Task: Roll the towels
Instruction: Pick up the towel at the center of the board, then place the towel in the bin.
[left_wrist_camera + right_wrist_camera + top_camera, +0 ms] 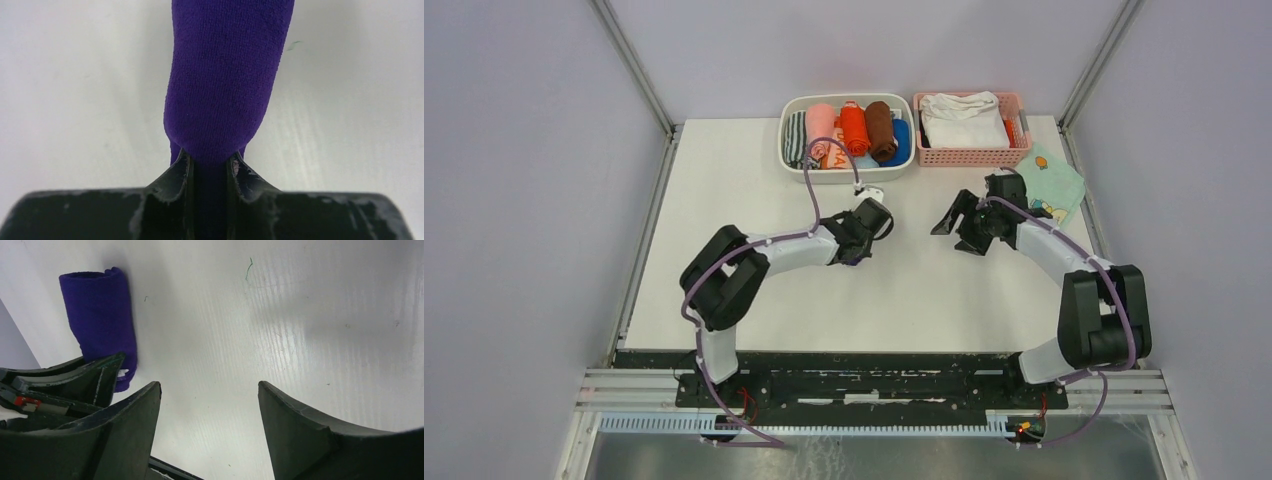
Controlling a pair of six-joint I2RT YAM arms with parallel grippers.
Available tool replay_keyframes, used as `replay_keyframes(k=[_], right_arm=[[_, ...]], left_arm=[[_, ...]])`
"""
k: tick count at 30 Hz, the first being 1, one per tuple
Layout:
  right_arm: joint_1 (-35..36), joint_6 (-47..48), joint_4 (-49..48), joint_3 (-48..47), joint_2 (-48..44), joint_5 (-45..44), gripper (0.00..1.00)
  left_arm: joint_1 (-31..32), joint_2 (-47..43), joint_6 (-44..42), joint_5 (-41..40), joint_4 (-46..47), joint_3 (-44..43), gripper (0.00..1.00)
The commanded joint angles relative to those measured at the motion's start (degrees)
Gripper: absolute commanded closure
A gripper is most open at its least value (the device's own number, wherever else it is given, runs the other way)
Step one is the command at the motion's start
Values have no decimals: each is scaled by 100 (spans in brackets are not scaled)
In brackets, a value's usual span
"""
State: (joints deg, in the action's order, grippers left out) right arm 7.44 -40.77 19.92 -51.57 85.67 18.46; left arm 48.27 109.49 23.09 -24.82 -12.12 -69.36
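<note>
A rolled deep purple towel [225,75] lies on the white table, and my left gripper [210,157] is shut on its near end. The right wrist view shows the same roll [100,310] at upper left, with the left fingers [85,380] clamped on it. From above, the left gripper [869,222] covers this towel. To its right, my right gripper [954,228] hangs over bare table, open and holding nothing [210,390]. A salmon-pink towel [821,125] sits rolled in the white basket [789,160].
The white basket at the back also holds striped, orange, brown and blue rolls. Beside it, a pink basket [969,155] holds a white folded cloth [964,120]. A mint-green printed cloth [1054,180] lies at the right, close to the right arm.
</note>
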Motion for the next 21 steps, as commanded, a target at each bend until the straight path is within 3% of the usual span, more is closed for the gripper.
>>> replay_keyframes(k=[1, 10, 21], right_arm=[[-106, 185, -196, 62, -290, 207, 21], [-205, 311, -114, 137, -419, 308, 21], [-331, 352, -102, 277, -470, 424, 21]], left_arm=[[-464, -488, -5, 28, -1305, -239, 97], [-1444, -480, -555, -425, -2154, -2468, 97], [-2198, 1032, -1444, -1869, -2602, -5750, 97]])
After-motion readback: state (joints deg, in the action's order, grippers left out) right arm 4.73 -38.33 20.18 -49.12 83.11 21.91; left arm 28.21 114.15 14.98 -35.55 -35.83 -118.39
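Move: Some 22 cm ahead of the left hand, which already grips the rolled purple towel low over the board, and about 5 cm to its left stands the white bin, its middle roughly level with the hand. In the bin the pink roll lies about 23 cm ahead and 12 cm left, the striped towel about 21 cm ahead and 16 cm left. The pink basket is some 23 cm ahead and 22 cm right. From the idle right hand the bin is about 23 cm ahead and 19 cm left. Keeping its pinch on the rolled purple towel, the left hand first slides left some 7 cm, hardly rising, then sweeps up and forward, still drifting left, ending about 24 cm higher and 17 cm farther out, high above the left part of the white bin. On the way the wrist turns counter-clockwise and tips the fingers up from their downward slant, each by some 20 degrees. ##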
